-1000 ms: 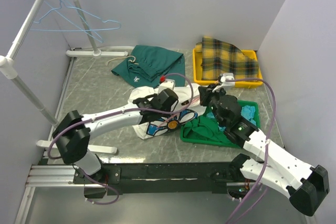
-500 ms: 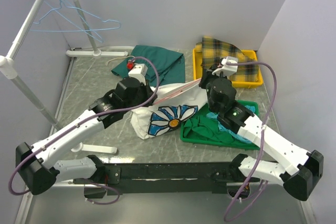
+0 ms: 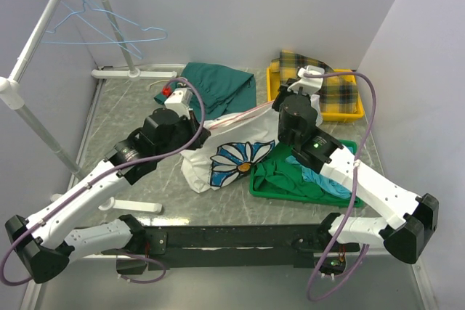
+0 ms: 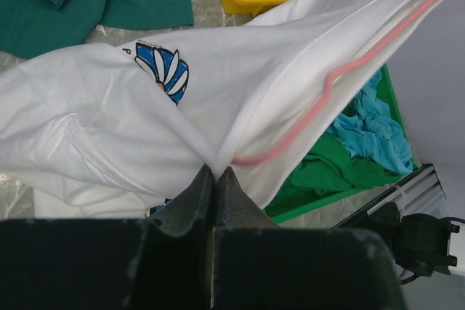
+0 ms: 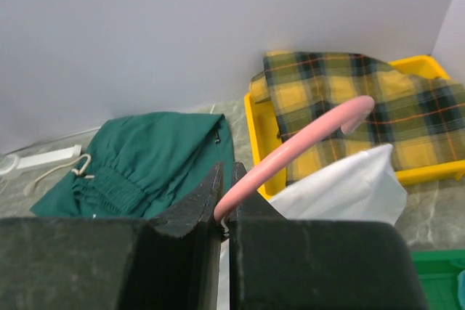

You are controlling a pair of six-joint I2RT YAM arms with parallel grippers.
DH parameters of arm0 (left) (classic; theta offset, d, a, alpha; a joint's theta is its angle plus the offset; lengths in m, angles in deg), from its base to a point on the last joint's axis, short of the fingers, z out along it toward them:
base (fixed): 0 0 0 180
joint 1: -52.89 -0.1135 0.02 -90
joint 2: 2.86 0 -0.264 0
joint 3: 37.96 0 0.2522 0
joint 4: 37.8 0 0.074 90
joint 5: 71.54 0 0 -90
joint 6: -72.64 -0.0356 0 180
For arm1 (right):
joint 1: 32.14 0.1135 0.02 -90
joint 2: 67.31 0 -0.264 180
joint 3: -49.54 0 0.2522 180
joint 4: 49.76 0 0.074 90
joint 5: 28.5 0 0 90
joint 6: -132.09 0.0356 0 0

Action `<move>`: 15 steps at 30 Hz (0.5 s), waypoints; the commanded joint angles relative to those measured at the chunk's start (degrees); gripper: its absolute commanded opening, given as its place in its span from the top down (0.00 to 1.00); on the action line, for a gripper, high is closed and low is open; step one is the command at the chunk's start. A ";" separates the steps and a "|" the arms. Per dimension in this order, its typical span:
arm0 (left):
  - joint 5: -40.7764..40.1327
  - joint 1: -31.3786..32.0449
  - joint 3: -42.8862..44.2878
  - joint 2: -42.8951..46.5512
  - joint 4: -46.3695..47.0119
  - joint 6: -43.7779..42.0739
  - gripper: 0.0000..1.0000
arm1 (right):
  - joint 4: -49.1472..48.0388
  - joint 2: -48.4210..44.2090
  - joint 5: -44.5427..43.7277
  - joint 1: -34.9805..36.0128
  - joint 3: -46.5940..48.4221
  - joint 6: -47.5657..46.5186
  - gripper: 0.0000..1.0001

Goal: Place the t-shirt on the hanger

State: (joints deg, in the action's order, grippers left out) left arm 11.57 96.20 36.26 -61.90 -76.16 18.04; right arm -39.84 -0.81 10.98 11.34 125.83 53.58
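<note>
The white t-shirt (image 3: 234, 156) with its blue flower print hangs stretched between my two grippers above the table. The pink hanger (image 3: 247, 114) runs inside its upper edge. In the left wrist view the hanger's wire (image 4: 349, 72) shows at the shirt's opening (image 4: 218, 85). My left gripper (image 3: 205, 128) (image 4: 216, 172) is shut on a pinch of the white cloth right beside the wire. My right gripper (image 3: 279, 105) (image 5: 227, 179) is shut on the hanger's hook (image 5: 305, 139), which curves up and to the right over the white cloth (image 5: 349, 186).
A dark green garment (image 3: 218, 83) lies at the back. A yellow tray (image 3: 349, 112) holds plaid cloth (image 3: 320, 81). A green tray (image 3: 261, 188) with green and turquoise cloths sits under the right arm. A rail (image 3: 40, 27) at the left carries light blue hangers (image 3: 109, 27).
The left arm has drawn back to the left and shut on the shirt's cloth, pulling it along the hanger. The right gripper has carried the hook a little toward the back.
</note>
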 commanded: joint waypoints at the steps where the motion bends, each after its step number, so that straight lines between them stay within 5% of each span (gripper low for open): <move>1: -1.10 -0.16 2.99 2.79 -2.38 -0.24 0.98 | -1.09 -0.23 -6.78 -0.42 4.71 -3.49 1.00; 7: -2.15 -0.24 1.58 5.17 -2.30 0.64 0.97 | 0.06 0.30 -5.91 -0.15 6.65 -4.54 1.00; 15: -0.14 -0.33 15.81 1.22 -3.44 -1.21 0.97 | -2.32 6.44 -10.74 7.13 13.58 -13.31 1.00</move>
State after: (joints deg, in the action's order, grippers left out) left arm 10.65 96.20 43.08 -59.83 -80.75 18.19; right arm -38.20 2.45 6.32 15.65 132.41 47.72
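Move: Just beyond the left fingers, which pinch the T-shirt's shoulder, lies the pink hanger's near end, about 2 cm ahead and 3 cm right; the flower print hangs some 10 cm right, 8 cm back and 15 cm below. The dark green shorts lie about 17 cm ahead of that hand. From the right hand, clamping the hanger's neck, the flower print is roughly 10 cm left and 17 cm back, the yellow bin 13 cm ahead and 13 cm right. Lifting the pinched shoulder, the left hand rises about 5 cm, slowly at first and then faster, while easing a little to its left. The right hand keeps its grip on the hanger and goes up some 2.5 cm, then also leftward 1.5 cm, carrying the hanger with the shirt draped along it; both grippers stay shut. ##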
